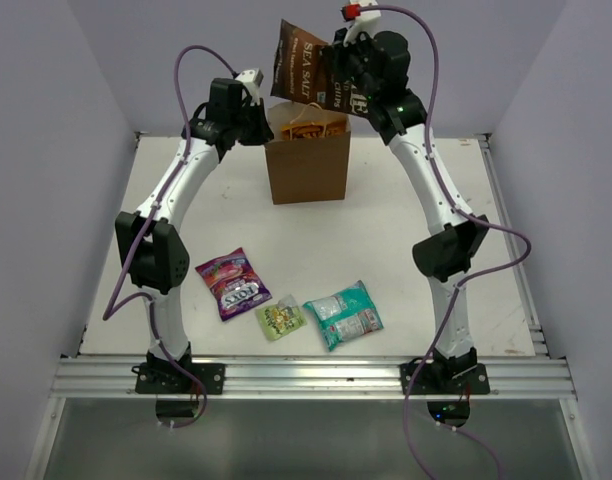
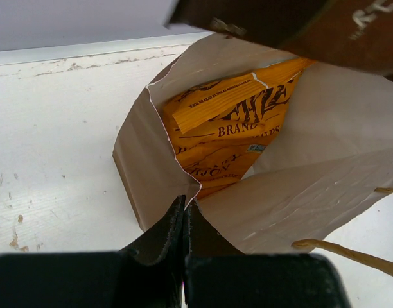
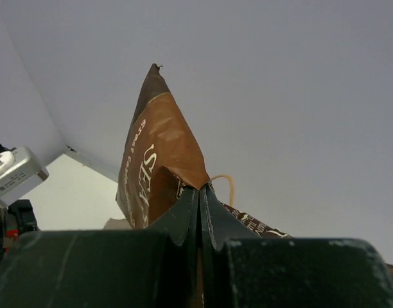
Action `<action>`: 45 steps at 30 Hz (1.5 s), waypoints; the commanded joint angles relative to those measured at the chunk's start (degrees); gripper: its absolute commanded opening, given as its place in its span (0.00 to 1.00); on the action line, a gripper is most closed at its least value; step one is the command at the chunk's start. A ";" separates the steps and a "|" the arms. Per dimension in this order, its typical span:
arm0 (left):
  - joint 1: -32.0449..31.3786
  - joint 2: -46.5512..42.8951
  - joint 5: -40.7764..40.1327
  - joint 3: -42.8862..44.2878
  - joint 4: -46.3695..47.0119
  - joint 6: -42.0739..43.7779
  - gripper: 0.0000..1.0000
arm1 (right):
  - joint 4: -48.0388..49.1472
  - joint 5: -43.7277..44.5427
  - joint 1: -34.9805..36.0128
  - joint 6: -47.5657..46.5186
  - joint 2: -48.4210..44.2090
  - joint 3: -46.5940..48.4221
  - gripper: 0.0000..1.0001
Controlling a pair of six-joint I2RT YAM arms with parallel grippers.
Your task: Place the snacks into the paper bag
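Note:
The brown paper bag (image 1: 308, 162) stands upright at the back middle of the table. My left gripper (image 1: 258, 118) is shut on the bag's left rim (image 2: 183, 192), holding its mouth open. The orange chip bag (image 2: 228, 131) lies inside the paper bag. My right gripper (image 1: 344, 62) is shut on the dark brown chip bag (image 1: 304, 65), holding it in the air above the bag's mouth; it also shows in the right wrist view (image 3: 159, 167). The purple candy packet (image 1: 233, 282), the small green packet (image 1: 281, 319) and the teal packet (image 1: 344, 314) lie on the table near the front.
The white table (image 1: 406, 220) ends at a metal rail (image 1: 316, 375) at the front. Grey walls stand on both sides and behind. The bag's looped handle stands up at its front rim.

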 commanded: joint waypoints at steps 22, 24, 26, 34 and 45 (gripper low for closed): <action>-0.23 1.16 4.33 1.69 0.50 -0.75 0.00 | -6.29 -0.65 0.16 -15.94 -18.02 -18.02 0.00; -0.23 1.25 4.60 1.69 0.59 -0.84 0.00 | -6.64 0.06 0.16 -17.27 -19.25 -18.81 0.00; -0.23 1.34 4.95 1.61 0.77 -0.84 0.00 | -6.73 -0.20 0.07 -17.27 -19.60 -19.68 0.00; -0.23 0.55 5.30 1.08 0.86 -0.75 0.00 | -6.21 -4.51 0.07 -14.02 -18.29 -20.92 0.00; -0.23 -0.50 6.18 0.81 1.12 -0.40 0.00 | -7.26 -6.44 1.83 -14.89 -14.08 -24.17 0.00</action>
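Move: The paper bag's open mouth, where the brown Sea Salt chips bag held by the right hand is to go, lies about 20 cm below that hand and 4 cm to its left, roughly level ahead. The orange chips bag sits inside it, about 6 cm left, level ahead and 28 cm below. From the left hand, already pinching the rim's near left corner, the mouth's middle is about 5 cm ahead, 9 cm right and level in height. The brown chips bag is worked down into the paper bag's mouth, the right hand keeping its pinch: first about 6 cm down and 3 cm left, then back, right and up some 5 cm each while rolling left side down nearly 20 degrees, then down another 4–5 cm. The left hand keeps hold of the rim, easing about 1 cm right. ##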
